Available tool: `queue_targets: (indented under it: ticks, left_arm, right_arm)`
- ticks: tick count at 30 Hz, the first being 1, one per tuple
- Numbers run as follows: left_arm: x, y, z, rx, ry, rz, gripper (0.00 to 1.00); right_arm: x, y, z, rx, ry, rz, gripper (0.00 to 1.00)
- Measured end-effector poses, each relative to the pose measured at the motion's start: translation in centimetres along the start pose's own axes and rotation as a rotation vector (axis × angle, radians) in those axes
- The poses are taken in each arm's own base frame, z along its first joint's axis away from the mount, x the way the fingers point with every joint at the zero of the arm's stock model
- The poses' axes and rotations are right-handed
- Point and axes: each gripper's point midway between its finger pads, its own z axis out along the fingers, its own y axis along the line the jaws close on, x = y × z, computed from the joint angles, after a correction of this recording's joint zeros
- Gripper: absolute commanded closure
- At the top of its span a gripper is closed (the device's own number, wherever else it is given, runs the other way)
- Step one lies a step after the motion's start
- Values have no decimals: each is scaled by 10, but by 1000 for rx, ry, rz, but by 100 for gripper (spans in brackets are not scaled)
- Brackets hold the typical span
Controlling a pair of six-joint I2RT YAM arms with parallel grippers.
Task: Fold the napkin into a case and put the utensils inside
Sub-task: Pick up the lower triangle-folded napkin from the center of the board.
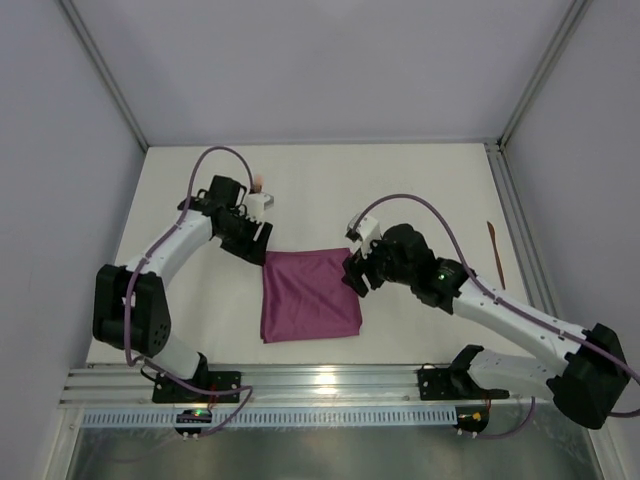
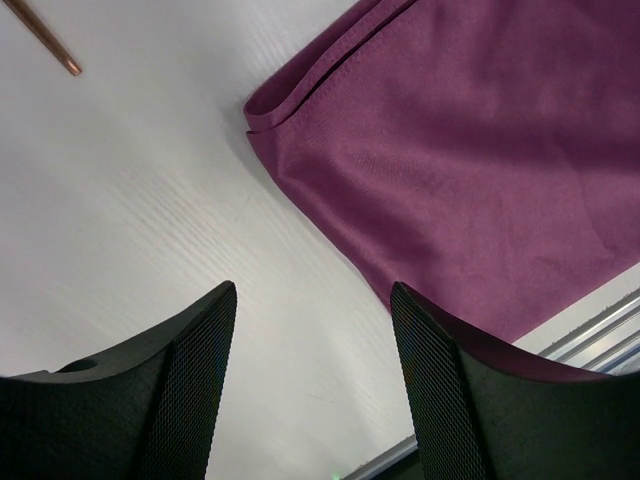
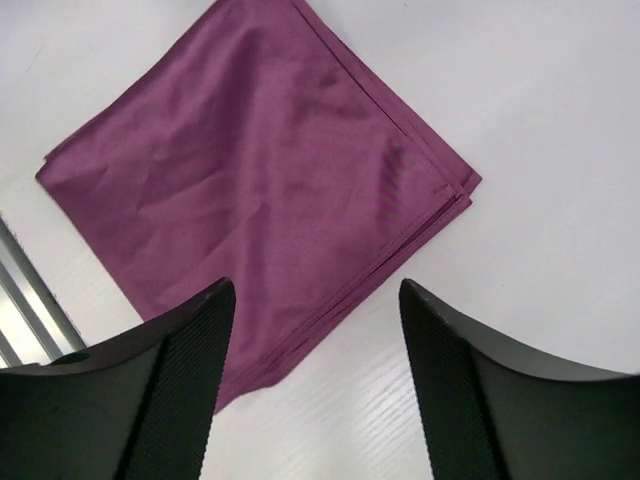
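The magenta-purple napkin lies flat mid-table, folded into a layered near-square; no narrow case is in view. My left gripper stands open at its far left corner. In the left wrist view the jaws frame bare table beside the napkin. My right gripper stands open at the napkin's right edge. In the right wrist view it hangs over the stacked edge of the napkin. One copper-brown utensil lies far right. A second utensil with a pale head lies behind the left gripper; its handle tip shows.
A metal rail runs along the table's near edge, in front of the arm bases. Frame posts and pale walls close in the table at the back and on both sides.
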Motion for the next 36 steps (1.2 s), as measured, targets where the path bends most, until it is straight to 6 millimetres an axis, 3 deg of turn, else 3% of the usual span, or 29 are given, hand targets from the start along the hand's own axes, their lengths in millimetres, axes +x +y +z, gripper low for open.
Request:
queue_targets:
  ticks: [4, 6, 9, 13, 18, 25, 28, 31, 34, 36]
  left_arm:
    - [2, 2, 23, 32, 35, -47, 34]
    - [4, 3, 36, 49, 55, -71, 34]
    - [7, 6, 54, 61, 82, -101, 35]
    - [4, 12, 74, 61, 92, -126, 37]
    - [-11, 16, 82, 60, 47, -134, 41]
    - [-19, 9, 90, 122, 27, -142, 45]
    - [-22, 6, 92, 152, 24, -142, 50]
    - [-23, 3, 95, 172, 25, -142, 62]
    - [-21, 0, 97, 191, 34, -147, 80]
    - [-19, -2, 98, 205, 38, -146, 84]
  right_arm:
    - [18, -19, 35, 29, 99, 182, 52]
    - [33, -16, 49, 11, 149, 259, 63]
    - [49, -7, 65, -30, 189, 344, 72]
    - [53, 0, 74, -55, 174, 416, 83]
    - [52, 3, 89, -72, 149, 477, 88]
    - [92, 7, 107, -74, 224, 605, 93]
    - [101, 6, 111, -68, 240, 644, 95]
    - [100, 4, 114, -67, 227, 675, 96]
    - [101, 2, 114, -62, 216, 701, 97]
    - [101, 2, 114, -60, 213, 713, 97]
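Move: The napkin's far-left corner lies about 4 cm ahead of the left hand, 3 cm to its right and 9 cm below; the brush-like utensil beyond it has its middle some 18 cm ahead and 1 cm left. For the right hand, the pressing spot on the napkin's right part is about 2 cm ahead, 4 cm left and 15 cm down, while the far-right corner is some 12 cm ahead and 1 cm left. The left fingers close around the napkin's far-left corner, having sunk about 7 cm, then gone forward and some 5 cm right low over the board. The right hand drops about 14 cm onto the napkin's right part, drifting left and a little forward, fingers shutting on nothing and tipping some 35 degrees downward, until the closed tips rest on the cloth. ##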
